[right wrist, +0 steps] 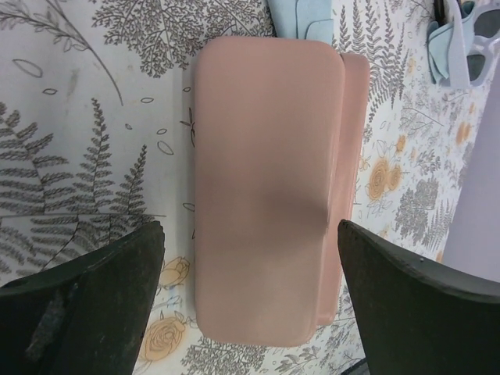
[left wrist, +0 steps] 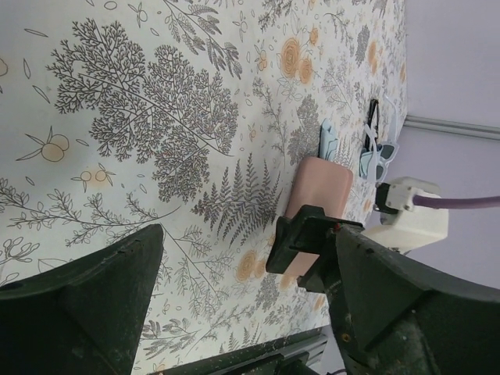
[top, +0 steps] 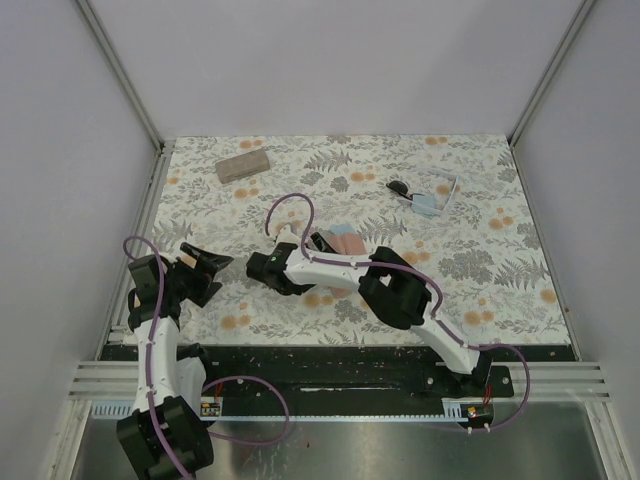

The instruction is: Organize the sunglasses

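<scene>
The black-framed sunglasses (top: 399, 187) lie at the back right of the table. Just right of them the white-framed sunglasses (top: 443, 188) rest by a light blue cloth (top: 427, 206); the white pair also shows in the right wrist view (right wrist: 471, 41) and the left wrist view (left wrist: 384, 153). My right gripper (top: 322, 245) (right wrist: 250, 301) is open, its fingers (right wrist: 86, 305) standing either side of the near end of a closed pink case (right wrist: 266, 180) without touching it. My left gripper (top: 207, 264) (left wrist: 242, 301) is open and empty over bare cloth at the near left.
A tan case (top: 243, 165) lies at the back left. A second light blue cloth (right wrist: 301, 16) sits just beyond the pink case (top: 349, 243). Grey walls close in the floral table cover (top: 480, 280) on three sides.
</scene>
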Controlling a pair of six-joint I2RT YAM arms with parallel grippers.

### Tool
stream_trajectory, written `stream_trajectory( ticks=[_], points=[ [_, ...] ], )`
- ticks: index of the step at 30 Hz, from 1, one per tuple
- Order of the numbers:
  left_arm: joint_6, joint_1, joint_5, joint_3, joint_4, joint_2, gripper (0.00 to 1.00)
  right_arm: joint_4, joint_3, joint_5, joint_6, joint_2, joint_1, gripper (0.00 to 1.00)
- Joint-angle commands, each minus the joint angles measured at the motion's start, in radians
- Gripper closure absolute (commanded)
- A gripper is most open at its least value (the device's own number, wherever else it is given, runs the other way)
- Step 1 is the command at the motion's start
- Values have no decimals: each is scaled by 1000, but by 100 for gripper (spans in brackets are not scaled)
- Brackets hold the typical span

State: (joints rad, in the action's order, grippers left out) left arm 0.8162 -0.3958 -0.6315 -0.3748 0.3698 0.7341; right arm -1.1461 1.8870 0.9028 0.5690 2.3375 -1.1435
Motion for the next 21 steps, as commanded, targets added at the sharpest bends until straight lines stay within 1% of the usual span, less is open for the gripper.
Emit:
stream_trajectory(
  ticks=[1,6,9,14,17,19,21],
  points=[
    [-9,-14,-59,2,-63,4,5,-101,70,122,110,49,-7,1],
    [-8,-15,-59,7,-74,-2,5,-171,101,148,176,98,-5,2],
    [-9,-15,-62,7,-75,-1,5,-195,95,160,212,114,-7,7],
    [-14,-15,-62,7,-78,1,5,-199,70,165,233,118,-7,13],
    [-14,-15,-60,7,-78,-4,5,-199,64,160,238,108,-2,18],
    [-15,-17,-56,5,-75,-13,5,-201,63,156,242,92,-2,23],
    [-22,-17,-50,2,-69,-21,6,-198,63,147,244,65,-2,25]
  ],
)
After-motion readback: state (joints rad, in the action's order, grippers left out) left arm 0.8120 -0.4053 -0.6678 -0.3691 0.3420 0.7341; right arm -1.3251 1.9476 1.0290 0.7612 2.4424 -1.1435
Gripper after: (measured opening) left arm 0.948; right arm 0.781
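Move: The pink case lies just beneath my right hand, its middle about 2 cm ahead, 2 cm to the right and 2 cm lower, one half between my open fingers. The blue cloth pokes out at its far end, some 7 cm beyond the case's middle. The black sunglasses are about 17 cm ahead of my right hand and 15 cm right, the white sunglasses equally far out but 22 cm right. From my left hand the case is roughly 25 cm right, 3 cm ahead and 8 cm below. I ease my right hand about 2 cm to the right, sinking not quite 1 cm, while the wrist turns some 10 degrees, so the fingers sit squarely astride the nearer pink half. Then I close them partway, by about a fifth, until both tips come against its long sides, near the middle of its length. ##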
